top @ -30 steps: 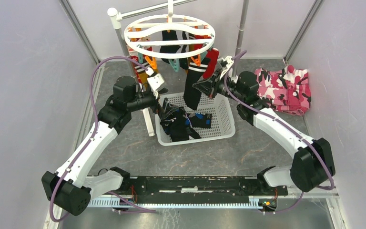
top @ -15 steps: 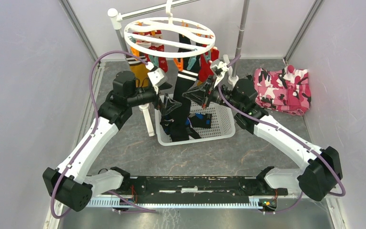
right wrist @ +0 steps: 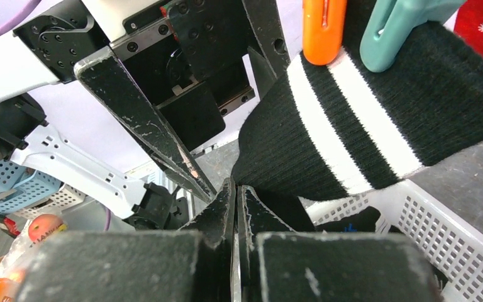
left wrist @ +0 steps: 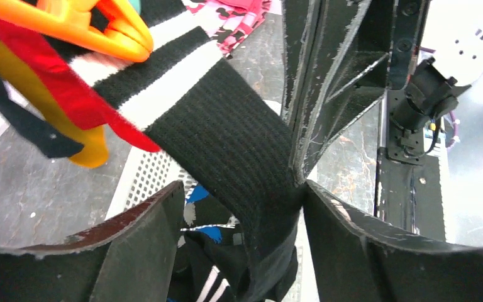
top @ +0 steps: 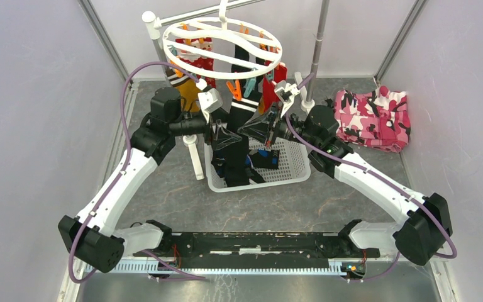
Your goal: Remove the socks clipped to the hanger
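The round white hanger hangs at the back with red, mustard and black socks clipped under it. A long black sock with white stripes hangs from an orange clip and a teal clip down toward the basket. My left gripper is open around it: the black sock runs between the fingers and touches the right-hand one. My right gripper is shut, with its tips pressed against the side of the sock and nothing visible between them.
A white perforated basket below the hanger holds several dark socks. A pink camouflage cloth lies at the right. The stand's white pole rises just left of the basket, behind my left wrist.
The hanger has turned a little. My right gripper has moved left and up with the black sock, and my left gripper has come in around it with its jaws narrowing a little.
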`<control>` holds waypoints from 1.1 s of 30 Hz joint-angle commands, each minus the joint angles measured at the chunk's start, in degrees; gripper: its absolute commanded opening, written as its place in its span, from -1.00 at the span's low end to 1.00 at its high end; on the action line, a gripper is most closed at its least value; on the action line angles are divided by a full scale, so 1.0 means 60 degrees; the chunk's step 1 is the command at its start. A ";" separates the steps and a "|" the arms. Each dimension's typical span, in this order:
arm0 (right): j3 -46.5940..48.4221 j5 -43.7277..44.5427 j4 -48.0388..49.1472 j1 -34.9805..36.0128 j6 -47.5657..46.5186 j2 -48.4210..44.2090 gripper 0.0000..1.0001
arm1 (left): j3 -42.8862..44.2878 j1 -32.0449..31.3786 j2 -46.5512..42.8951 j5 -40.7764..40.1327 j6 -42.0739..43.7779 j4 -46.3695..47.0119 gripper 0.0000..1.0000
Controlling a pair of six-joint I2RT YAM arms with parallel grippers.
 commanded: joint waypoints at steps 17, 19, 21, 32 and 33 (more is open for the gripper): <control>0.1120 0.0144 0.0579 -0.0994 0.0408 0.0078 0.58 | 0.0470 0.0046 0.0010 0.1896 -0.0025 -0.0781 -0.96; 0.1167 -0.0093 0.0902 -0.1189 0.0583 0.0170 0.58 | 0.0532 0.0045 -0.0004 0.2295 -0.0291 -0.0865 -0.96; 0.1148 -0.0284 0.1386 -0.1382 0.0939 0.0219 0.58 | 0.0567 0.0046 -0.0002 0.2705 -0.0598 -0.0905 -0.96; 0.1531 -0.0733 0.4532 -0.1461 0.3257 0.1291 0.51 | 0.0152 0.0039 0.0025 0.4340 -0.3347 0.0739 -0.89; 0.1559 -0.0712 0.4784 -0.1460 0.3404 0.1372 0.50 | 0.0100 0.0045 0.0025 0.4459 -0.3547 0.0949 -0.88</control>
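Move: The black striped sock's leg runs between the left hand's open fingers, about 1 cm ahead and 2 cm right, and the closed right fingers still hold it. The right hand's next thing, the teal clip, is roughly 6 cm ahead, 9 cm up, neither left nor right; the orange clip sits 3 cm to the left of the teal one, and a red sock hangs some 8 cm ahead, 5 cm right and 5 cm up from the hand. The left fingers shut on the striped sock where they are, then draw it back towards the base by about 6 cm, rising a little near the end while the wrist swings clockwise and rolls. Once the left has closed, the right fingers open and let go of the sock, and that hand climbs about 7 cm and goes 5 cm forward, a little to its right, towards the teal clip, staying open and tipping its fingertips upward. ##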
